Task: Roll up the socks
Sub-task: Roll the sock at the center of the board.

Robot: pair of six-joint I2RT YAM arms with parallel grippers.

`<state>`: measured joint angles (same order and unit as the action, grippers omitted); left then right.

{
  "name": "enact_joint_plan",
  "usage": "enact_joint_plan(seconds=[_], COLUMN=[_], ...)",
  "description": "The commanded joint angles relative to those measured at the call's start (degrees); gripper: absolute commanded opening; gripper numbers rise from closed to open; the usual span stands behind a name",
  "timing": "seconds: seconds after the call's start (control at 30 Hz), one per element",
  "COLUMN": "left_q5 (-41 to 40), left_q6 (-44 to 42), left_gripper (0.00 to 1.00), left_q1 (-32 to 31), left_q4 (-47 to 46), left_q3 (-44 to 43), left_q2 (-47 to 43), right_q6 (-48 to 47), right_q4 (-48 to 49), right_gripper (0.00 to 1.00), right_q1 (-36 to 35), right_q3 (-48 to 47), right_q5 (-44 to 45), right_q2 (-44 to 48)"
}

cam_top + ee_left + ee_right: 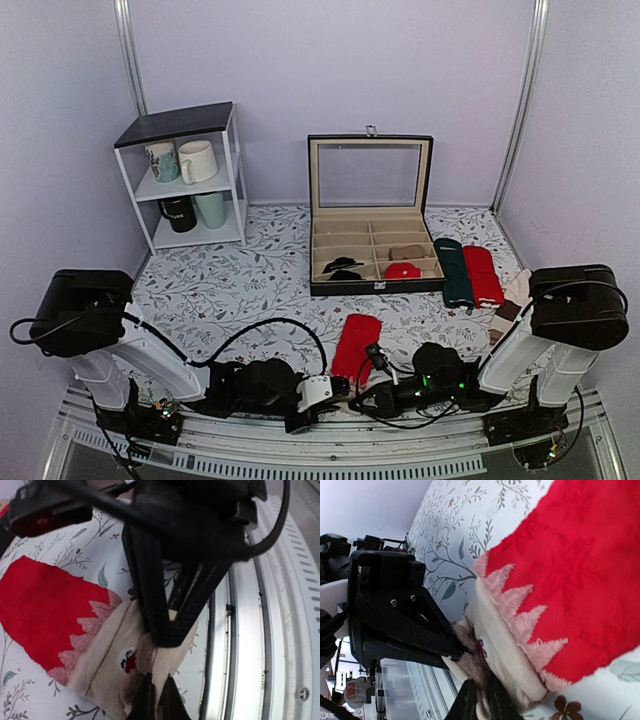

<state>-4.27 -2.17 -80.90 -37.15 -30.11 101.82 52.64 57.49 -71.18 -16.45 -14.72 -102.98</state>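
The socks (357, 345) lie flat near the table's front middle, red body pointing away and beige end (100, 655) toward the front rail. A small dark and red face mark shows on the beige part. My left gripper (156, 697) is shut on the beige end's edge, with cloth pinched between its fingers. My right gripper (482, 700) comes in from the other side and has its slightly open jaws at the beige cloth (505, 630). In the top view, the left gripper (335, 388) and right gripper (358, 400) meet tip to tip at that end.
An open compartment box (370, 215) stands behind the socks. A dark green sock (456, 272) and a plain red sock (483, 275) lie to its right. A white shelf with mugs (190, 180) stands at the back left. The metal front rail (250, 645) runs right beside the grippers.
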Motion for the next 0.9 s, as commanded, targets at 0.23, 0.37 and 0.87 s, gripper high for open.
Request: enact_joint_plan(seconds=[0.23, 0.37, 0.87], left_q5=[9.46, 10.2, 12.54], left_q6=[14.63, 14.59, 15.79], left_gripper=[0.0, 0.0, 0.0], left_q1=[0.35, 0.65, 1.54], left_q4=[23.17, 24.61, 23.13], left_q3=[-2.08, -3.68, -2.72], left_q2=[1.11, 3.34, 5.26], right_q6=[-21.47, -31.42, -51.82], right_q4=[-30.92, -28.6, -20.87], right_gripper=[0.35, 0.44, 0.48], right_q1=[-6.66, -13.53, -22.56], right_q3=[1.55, 3.01, 0.76], right_q5=[17.21, 26.3, 37.49], right_q2=[25.87, 31.13, 19.79])
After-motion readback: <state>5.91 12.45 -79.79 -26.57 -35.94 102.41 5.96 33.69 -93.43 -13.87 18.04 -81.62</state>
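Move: The left hand pinches the left end of the sock's rolled beige end, whose middle lies about 2 cm to its right and level with it. The right hand is at the other side, the roll's middle some 2 cm to its left. From the right hand, the sock's red part lies about 9 cm ahead and level sideways; the display box's middle is roughly 26 cm ahead and 3 cm right. Right hand releases the roll, arcs up, back, down, tipping 55 degrees; left, still pinching, draws back 2 cm. ##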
